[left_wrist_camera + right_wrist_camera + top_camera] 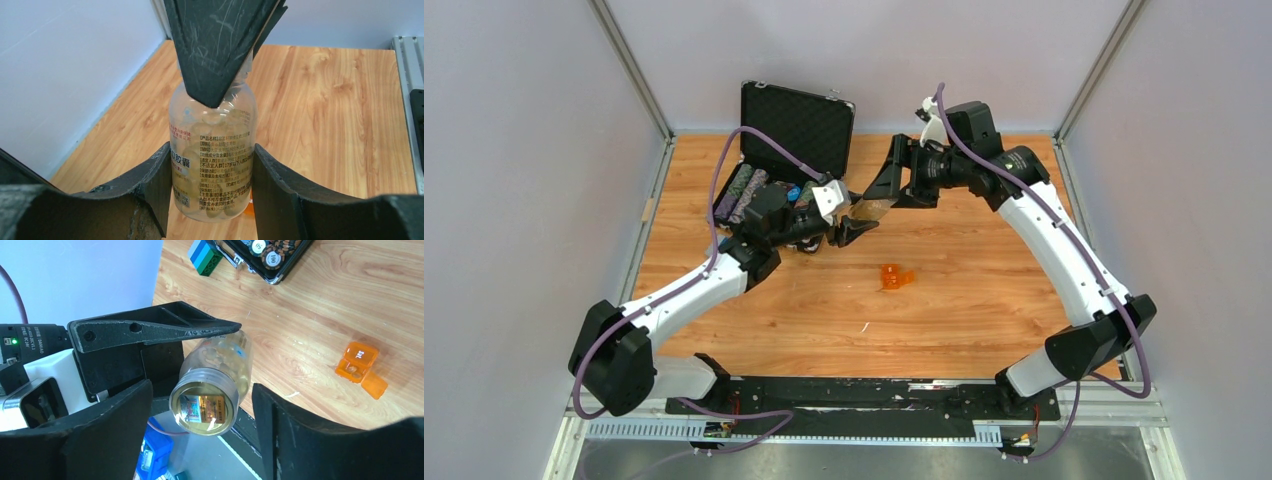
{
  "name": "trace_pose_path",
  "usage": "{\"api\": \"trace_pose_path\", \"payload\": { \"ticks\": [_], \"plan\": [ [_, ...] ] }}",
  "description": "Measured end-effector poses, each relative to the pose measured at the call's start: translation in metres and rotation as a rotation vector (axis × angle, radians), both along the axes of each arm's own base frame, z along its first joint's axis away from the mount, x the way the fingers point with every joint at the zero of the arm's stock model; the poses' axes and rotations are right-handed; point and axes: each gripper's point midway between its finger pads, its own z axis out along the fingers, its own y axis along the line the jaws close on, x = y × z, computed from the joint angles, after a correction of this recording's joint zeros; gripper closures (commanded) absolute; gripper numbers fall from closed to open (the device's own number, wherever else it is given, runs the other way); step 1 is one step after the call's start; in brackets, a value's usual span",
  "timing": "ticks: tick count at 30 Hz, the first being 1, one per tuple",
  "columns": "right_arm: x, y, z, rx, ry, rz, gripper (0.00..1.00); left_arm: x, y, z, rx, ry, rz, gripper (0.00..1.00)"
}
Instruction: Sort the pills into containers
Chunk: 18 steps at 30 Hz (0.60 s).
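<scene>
My left gripper (pixel 211 150) is shut on a clear pill bottle (pixel 212 165) with a printed label, holding it off the table. Pale capsules (pixel 212 120) fill the bottle. My right gripper (pixel 201 387) is open, with its jaws on both sides of the bottle's silvery-rimmed end (pixel 204 407) and apart from it. In the top view the bottle (pixel 874 210) hangs between the left gripper (pixel 849 232) and the right gripper (pixel 886 188). The small orange container (pixel 894 277) lies on the table in front of them, with one lid open (pixel 361 365).
An open black case (pixel 796 125) with rows of chips stands at the back left and also shows in the right wrist view (pixel 272 257). A blue and green block (pixel 205 255) lies beside it. A small white scrap (pixel 864 326) lies on the wood near the front.
</scene>
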Motion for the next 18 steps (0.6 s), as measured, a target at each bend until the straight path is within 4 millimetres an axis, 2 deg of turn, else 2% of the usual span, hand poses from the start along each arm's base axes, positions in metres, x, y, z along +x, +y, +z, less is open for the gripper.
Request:
{"api": "trace_pose_path", "payload": {
  "ticks": [2, 5, 12, 18],
  "plan": [
    [-0.001, 0.000, 0.000, 0.005, 0.005, 0.001, 0.10, 0.000, -0.001, 0.003, -0.007, -0.008, 0.002, 1.00],
    [0.000, -0.003, 0.004, 0.008, -0.009, -0.001, 0.05, 0.000, -0.002, 0.005, -0.015, -0.014, 0.004, 1.00],
    [0.002, -0.028, 0.030, 0.014, -0.164, 0.010, 0.07, 0.000, -0.002, 0.009, -0.029, -0.016, 0.002, 1.00],
    [-0.016, -0.038, 0.044, -0.013, -0.357, 0.164, 0.07, -0.007, -0.004, 0.011, -0.030, -0.019, -0.031, 1.00]
  ]
}}
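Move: The lid on the pill jar sits right at the right hand's loosened fingers, roughly 3 cm to the right of the left hand and 4 cm above it; the left hand grips the jar's body. From the right hand, the orange pillbox lies on the table about 30 cm below, 5 cm back and 3 cm to the right, and the open chip case about 10 cm ahead, 19 cm to the left and 28 cm down. The lid is left clear: the right fingers, already part-way open around it, spread almost fully, then the right hand draws off up and to its right, about 5 cm in all, easing slightly back at the end. Its wrist winds back some 20 degrees, against the twist made just before. The left hand keeps its grip on the jar, barely rising. ##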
